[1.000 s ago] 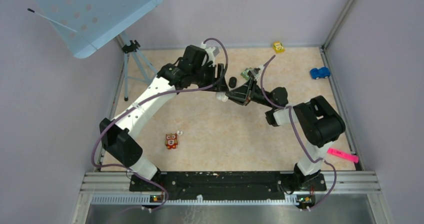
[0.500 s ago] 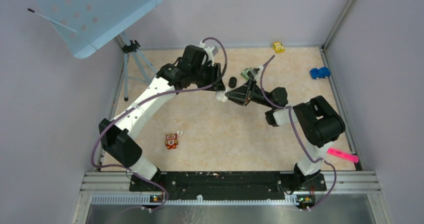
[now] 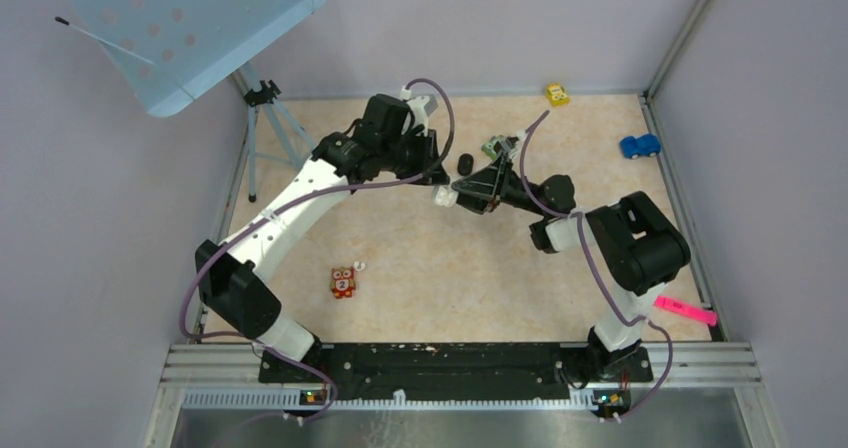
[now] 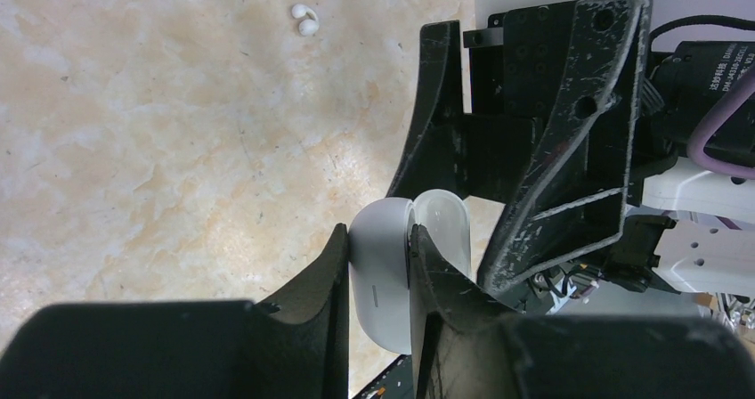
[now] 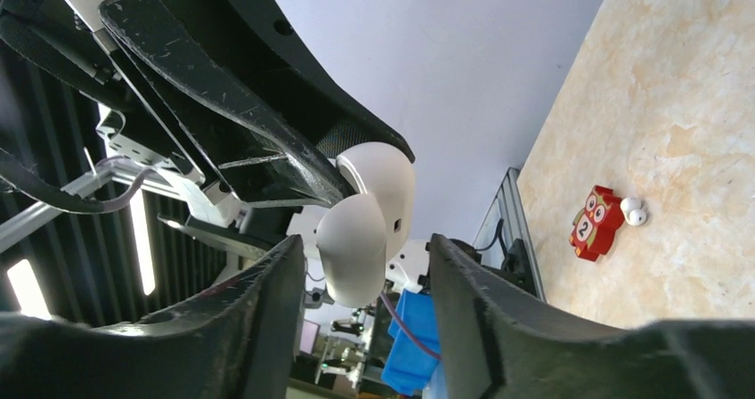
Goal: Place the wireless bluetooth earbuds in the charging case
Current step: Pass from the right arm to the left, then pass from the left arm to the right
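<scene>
The white charging case (image 4: 383, 274) hangs above the table with its lid swung open. My left gripper (image 4: 378, 234) is shut on the case body, and the lid sits outside its right finger. In the top view the case (image 3: 445, 196) is between the two arms at the middle back. My right gripper (image 5: 367, 241) stands open around the case (image 5: 378, 181), with a gap on each side. Two white earbuds (image 3: 359, 265) lie together on the table next to the owl block; they also show in the left wrist view (image 4: 304, 20) and the right wrist view (image 5: 633, 210).
A red owl block (image 3: 342, 282) sits at the front left. A small black oval object (image 3: 465, 162) and a green item (image 3: 492, 148) lie behind the grippers. A yellow toy (image 3: 557, 94), blue car (image 3: 639, 146), pink marker (image 3: 686, 310) and tripod (image 3: 265, 118) stand at the edges.
My left gripper has closed onto the case. My right gripper, shut on the case before, has opened. The left arm has hardly moved.
</scene>
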You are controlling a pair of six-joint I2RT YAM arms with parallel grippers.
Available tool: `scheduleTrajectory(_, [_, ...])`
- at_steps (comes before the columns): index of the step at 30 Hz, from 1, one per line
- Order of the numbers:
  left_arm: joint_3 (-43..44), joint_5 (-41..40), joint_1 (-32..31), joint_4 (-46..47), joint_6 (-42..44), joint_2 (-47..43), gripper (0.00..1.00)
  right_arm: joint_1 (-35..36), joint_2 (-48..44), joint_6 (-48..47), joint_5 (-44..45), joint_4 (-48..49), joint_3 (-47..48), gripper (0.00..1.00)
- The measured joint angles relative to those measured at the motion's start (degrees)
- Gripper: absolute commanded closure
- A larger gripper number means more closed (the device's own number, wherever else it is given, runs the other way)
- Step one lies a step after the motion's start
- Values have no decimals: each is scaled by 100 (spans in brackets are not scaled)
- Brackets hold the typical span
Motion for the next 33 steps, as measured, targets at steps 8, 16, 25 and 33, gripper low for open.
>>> scheduleTrajectory(8, [-177,146,109,120,-28,-74,80,-4,0,9,11,4,-7,15])
scheduleTrajectory(16, [-776,1200,922,833,-455,-330,80,-221,-238,0,-72,2,-739,14])
scheduleTrajectory(25, [-1720,2577,1447,2256,-1309,-479,77,-581,-1646,-678,-389,-708,-1622,11])
scheduleTrajectory(33, [-1928,3351,1445,3121,-1692,-474,76,-581,-3713,-3646,332,-5965,-501,3])
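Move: The charging case is already pinched in the left fingertips, its middle about 1 cm back, right and below that hand point; from the right hand, whose fingers are already part open around its end, it lies some 2 cm to the left. On the table, roughly 24 cm below both hands, the black case sits about 25 cm ahead and 3 cm right of the right hand, and the white earbuds about 16 cm ahead and 7 cm right of it. Spread the right fingers to nearly full width and let them come free of the charging case, then draw that hand about 6 cm to the right, back and first dipping, later easing forward and up as its fingers tip downward. Keep the left grip on the case, shift left and slightly forward, then partly return and rise 2 cm, swinging its fingers up some 30 degrees towards level. ##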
